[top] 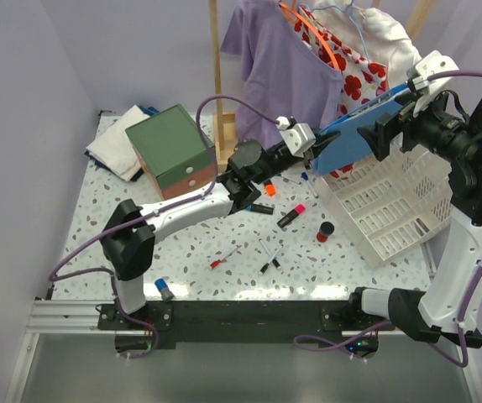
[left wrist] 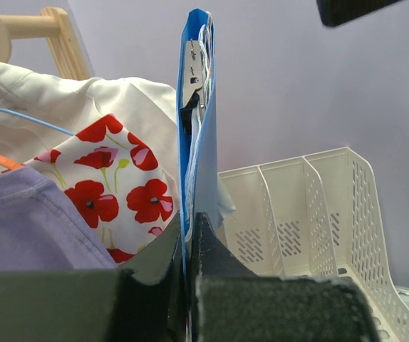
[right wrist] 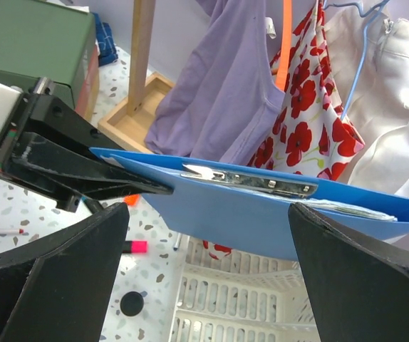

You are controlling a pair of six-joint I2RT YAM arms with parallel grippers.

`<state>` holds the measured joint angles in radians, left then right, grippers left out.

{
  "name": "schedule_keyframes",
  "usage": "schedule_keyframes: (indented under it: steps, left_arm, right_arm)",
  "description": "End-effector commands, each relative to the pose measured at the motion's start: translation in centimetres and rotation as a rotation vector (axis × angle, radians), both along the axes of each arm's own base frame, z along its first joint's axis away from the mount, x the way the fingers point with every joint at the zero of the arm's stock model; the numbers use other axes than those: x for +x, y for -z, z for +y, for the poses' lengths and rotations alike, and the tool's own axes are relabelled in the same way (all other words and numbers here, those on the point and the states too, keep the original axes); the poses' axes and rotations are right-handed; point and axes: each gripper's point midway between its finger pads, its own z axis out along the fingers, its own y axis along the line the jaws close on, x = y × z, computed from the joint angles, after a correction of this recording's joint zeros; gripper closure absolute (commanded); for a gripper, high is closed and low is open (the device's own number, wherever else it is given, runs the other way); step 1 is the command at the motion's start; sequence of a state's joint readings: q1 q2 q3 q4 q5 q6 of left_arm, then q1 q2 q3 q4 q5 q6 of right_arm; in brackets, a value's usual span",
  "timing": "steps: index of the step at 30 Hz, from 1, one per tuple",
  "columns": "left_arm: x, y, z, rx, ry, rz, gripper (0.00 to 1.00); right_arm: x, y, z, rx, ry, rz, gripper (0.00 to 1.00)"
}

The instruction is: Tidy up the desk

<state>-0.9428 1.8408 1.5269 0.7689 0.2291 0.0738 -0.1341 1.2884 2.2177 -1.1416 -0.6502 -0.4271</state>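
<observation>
A blue clip folder with a metal clip and papers inside hangs in the air over the white slotted file tray. My left gripper is shut on its left edge; in the left wrist view the folder rises edge-on from between the pinched tips. My right gripper is open at the folder's right end. In the right wrist view its two fingers stand wide apart under the folder without touching it. The speckled desk lies below.
A green box with drawers and folded white cloth sit at the back left. Pens, markers, a black cap and a blue-capped item lie scattered. Clothes on hangers hang behind the tray.
</observation>
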Motion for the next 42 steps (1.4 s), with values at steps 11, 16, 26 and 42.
schedule_keyframes:
  steps: [11, 16, 26, 42]
  left_arm:
    - [-5.7, -11.8, 5.7, -0.243, 0.048, -0.155, 1.00]
    - [-5.2, -10.9, 4.5, -0.228, 0.058, -0.128, 1.00]
    - [-3.3, -8.2, 1.1, -0.187, 0.080, -0.081, 1.00]
    - [0.8, -2.8, -5.3, -0.218, 0.128, 0.019, 1.00]
  right_arm:
    - [-1.6, -0.7, 0.8, 0.024, -0.033, -0.021, 0.01]
    - [-1.9, -0.9, 1.0, 0.025, -0.042, -0.024, 0.01]
    - [-2.2, -1.1, 1.3, 0.028, -0.063, -0.024, 0.01]
    - [-2.2, -0.6, 2.2, 0.049, -0.120, 0.002, 0.01]
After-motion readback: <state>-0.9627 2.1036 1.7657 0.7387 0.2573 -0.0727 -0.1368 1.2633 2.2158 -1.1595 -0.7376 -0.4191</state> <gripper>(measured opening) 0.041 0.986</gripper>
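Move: The left hand already holds the blue folder by its near edge. The white rack's middle lies about 24 cm to its right, some 3 cm ahead and 20 cm below. The floral cloth hangs about 14 cm ahead and 12 cm right, the purple shirt about 15 cm ahead and 6 cm left. From the open right hand, the rack is roughly 12 cm right, 6 cm ahead and 30 cm below. Left hand, still pinching the blue folder, rises about 6 cm, then sinks 11, moving right towards the rack. ##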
